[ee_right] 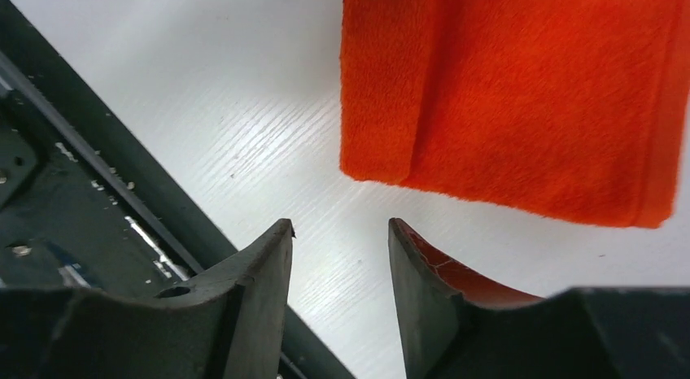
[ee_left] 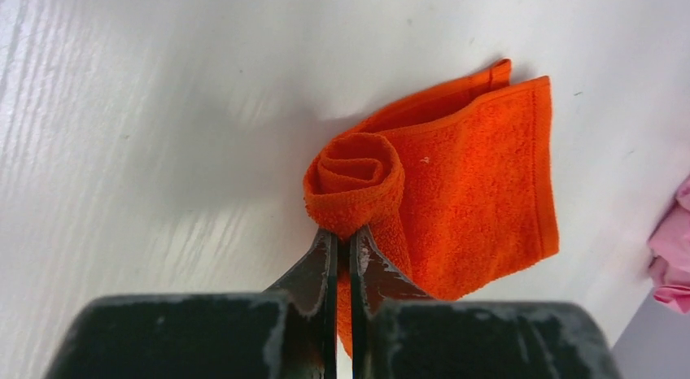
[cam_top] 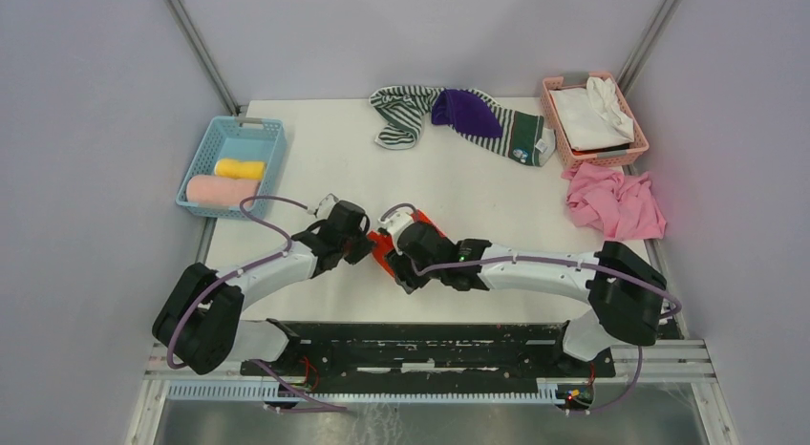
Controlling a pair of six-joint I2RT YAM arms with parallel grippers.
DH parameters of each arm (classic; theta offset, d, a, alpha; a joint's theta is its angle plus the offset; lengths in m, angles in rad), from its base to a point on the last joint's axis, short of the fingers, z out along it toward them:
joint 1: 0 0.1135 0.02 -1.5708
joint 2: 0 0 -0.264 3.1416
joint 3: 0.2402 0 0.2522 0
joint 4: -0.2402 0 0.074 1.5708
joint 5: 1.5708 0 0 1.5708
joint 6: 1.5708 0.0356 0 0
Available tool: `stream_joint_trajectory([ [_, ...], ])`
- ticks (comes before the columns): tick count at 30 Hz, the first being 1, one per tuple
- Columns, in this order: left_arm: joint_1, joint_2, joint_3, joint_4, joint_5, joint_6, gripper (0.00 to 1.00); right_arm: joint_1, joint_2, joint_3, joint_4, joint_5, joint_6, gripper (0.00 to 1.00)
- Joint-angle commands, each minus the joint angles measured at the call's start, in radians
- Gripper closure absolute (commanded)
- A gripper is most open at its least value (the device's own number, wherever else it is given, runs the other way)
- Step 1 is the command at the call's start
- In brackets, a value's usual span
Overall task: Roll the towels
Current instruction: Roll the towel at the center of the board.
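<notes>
An orange-red towel (ee_left: 480, 176) lies on the white table, one end curled into a small roll. My left gripper (ee_left: 343, 234) is shut on that rolled end. In the top view the orange-red towel (cam_top: 380, 251) is mostly hidden between my left gripper (cam_top: 366, 246) and right gripper (cam_top: 399, 271). My right gripper (ee_right: 340, 228) is open just short of the orange-red towel's flat part (ee_right: 529, 94), with nothing between its fingers. At the back lie a green-and-white striped towel and a purple towel. A pink towel (cam_top: 616, 203) lies crumpled at the right.
A blue basket (cam_top: 205, 154) at the left holds a yellow roll (cam_top: 239, 168) and a pink roll (cam_top: 220, 190). A pink basket (cam_top: 552, 106) at the back right holds white cloth. The black frame rail (ee_right: 98, 167) runs along the table's near edge, close to my right gripper.
</notes>
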Motion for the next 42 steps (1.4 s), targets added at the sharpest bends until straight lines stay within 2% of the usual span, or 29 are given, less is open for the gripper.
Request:
stream_joint_trajectory([
  [1,-0.011,0.003,0.03,-0.063,-0.051,0.011,0.97,0.072,0.021,0.045,0.069,0.256,-0.179,0.45],
  [6,-0.015,0.005,0.037,-0.075,-0.055,0.002,0.97,0.121,0.149,0.114,0.106,0.28,-0.282,0.44],
  [15,-0.019,0.005,0.026,-0.075,-0.049,-0.022,0.97,0.159,0.315,0.14,0.109,0.338,-0.302,0.46],
  [18,-0.019,-0.008,0.018,-0.07,-0.045,-0.029,0.97,0.16,0.34,0.132,0.083,0.356,-0.277,0.58],
  [21,-0.019,-0.031,0.011,-0.076,-0.046,-0.032,0.94,0.152,0.317,0.091,0.099,0.315,-0.248,0.79],
  [23,-0.018,-0.06,0.003,-0.088,-0.052,-0.037,0.9,0.129,0.286,0.06,0.119,0.233,-0.218,0.93],
  [24,-0.016,-0.08,-0.003,-0.095,-0.055,-0.04,0.85,0.108,0.268,0.034,0.143,0.175,-0.198,0.98],
  [25,-0.015,-0.1,-0.009,-0.102,-0.06,-0.043,0.79,0.085,0.249,0.014,0.163,0.109,-0.178,1.0],
  [29,0.007,-0.206,-0.038,-0.129,-0.058,-0.05,0.6,-0.055,0.202,-0.069,0.29,-0.227,-0.067,1.0],
  [33,0.032,-0.299,-0.08,-0.132,-0.022,-0.055,0.41,-0.202,0.23,-0.161,0.514,-0.579,0.139,1.0],
  [38,0.057,-0.383,-0.154,-0.042,0.066,-0.05,0.29,-0.341,0.36,-0.232,0.847,-0.818,0.437,0.99],
  [42,0.084,-0.386,-0.204,0.081,0.14,-0.043,0.23,-0.415,0.49,-0.255,1.133,-0.944,0.689,0.99],
])
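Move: The red towel is part rolled, and the near end of its roll lies about 2 cm ahead of the right hand's open fingers, 2 cm to their left and 6 cm below. From that hand, the roll's far end is some 11 cm ahead and 7 cm left, and the middle of the still flat part is about 6 cm ahead and 3 cm right. The left hand, shut on the roll's farther half, has the near end about 7 cm back, 3 cm right and 2 cm below. The roll's near end is pinched by the right hand, which swings slightly left and forward, drops about 6 cm with fingers open and shuts on it. With the roll's other half held a little lower, the left hand then opens wide, lets go and rises some 5 cm, backing off left. Meanwhile the right wrist rolls over by some 65 degrees, carrying the pinched end about 2 cm forward and right towards the flat part. ##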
